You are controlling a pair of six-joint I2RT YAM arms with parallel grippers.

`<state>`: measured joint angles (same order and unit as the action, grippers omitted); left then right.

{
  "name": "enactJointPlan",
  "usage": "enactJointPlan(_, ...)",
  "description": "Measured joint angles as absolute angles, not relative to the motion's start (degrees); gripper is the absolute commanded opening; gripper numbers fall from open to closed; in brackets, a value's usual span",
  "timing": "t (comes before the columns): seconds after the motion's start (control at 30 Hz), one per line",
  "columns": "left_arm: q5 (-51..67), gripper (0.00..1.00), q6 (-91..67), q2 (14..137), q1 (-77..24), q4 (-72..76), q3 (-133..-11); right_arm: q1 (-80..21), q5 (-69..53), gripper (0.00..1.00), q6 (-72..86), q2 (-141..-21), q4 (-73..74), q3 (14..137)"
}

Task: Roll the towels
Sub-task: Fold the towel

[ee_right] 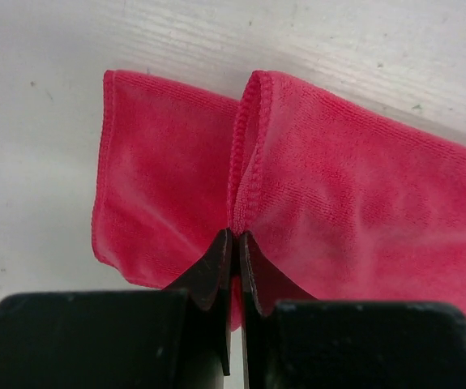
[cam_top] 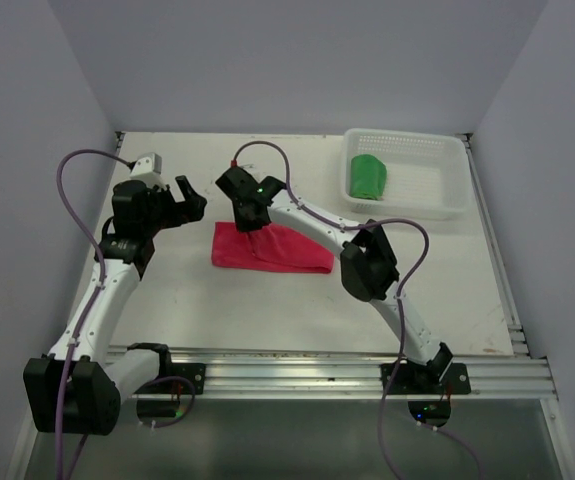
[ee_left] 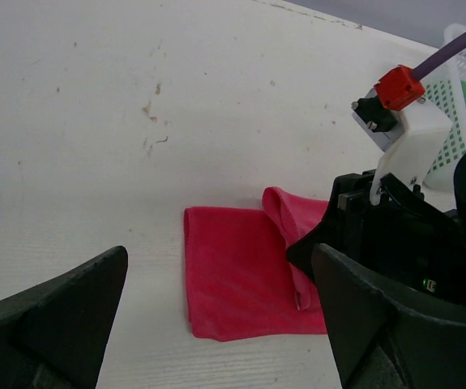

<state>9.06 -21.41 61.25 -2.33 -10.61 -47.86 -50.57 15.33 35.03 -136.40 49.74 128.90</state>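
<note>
The pink-red towel lies folded on the table's middle, its left end pulled up into a fold. My right gripper is shut on that raised hemmed edge; in the right wrist view the jaws pinch the towel between their tips. The left wrist view shows the towel flat, with the lifted flap beside the right gripper's black body. My left gripper hovers open just left of the towel, its jaws wide with nothing between them. The green towel sits rolled in the basket.
A clear plastic mesh basket stands at the back right corner of the table. Grey walls close the table in on the left, right and back. The right arm's elbow hangs just right of the towel's right end.
</note>
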Motion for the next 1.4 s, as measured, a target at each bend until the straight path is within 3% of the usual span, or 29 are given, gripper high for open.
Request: enactJointPlan(1.4,8.84,1.00,-21.45,60.60,-2.33,-10.57,-47.86,-54.13,1.91,0.00,48.97,-137.49,37.34,133.16)
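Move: The closed right fingers hold the turned-back end of the red towel. The towel's left edge lies about 9 cm to this hand's left, 1 cm back and 3 cm lower; the folded right edge is some 21 cm to the right and 3 cm back, and the white basket about 40 cm to the right and 16 cm farther out. From the open left hand, the towel's left edge is roughly 5 cm to the right, level in reach, some 13 cm below. The red towel's upper end stays pinched in the closed right fingers as that hand travels about 10 cm left, away from the basket and towards the open left gripper. After a dip of 1 cm it climbs, ending some 5 cm higher and 3 cm nearer the base, while the wrist rolls some 25 degrees, swinging the fingertips to point more to the left. ##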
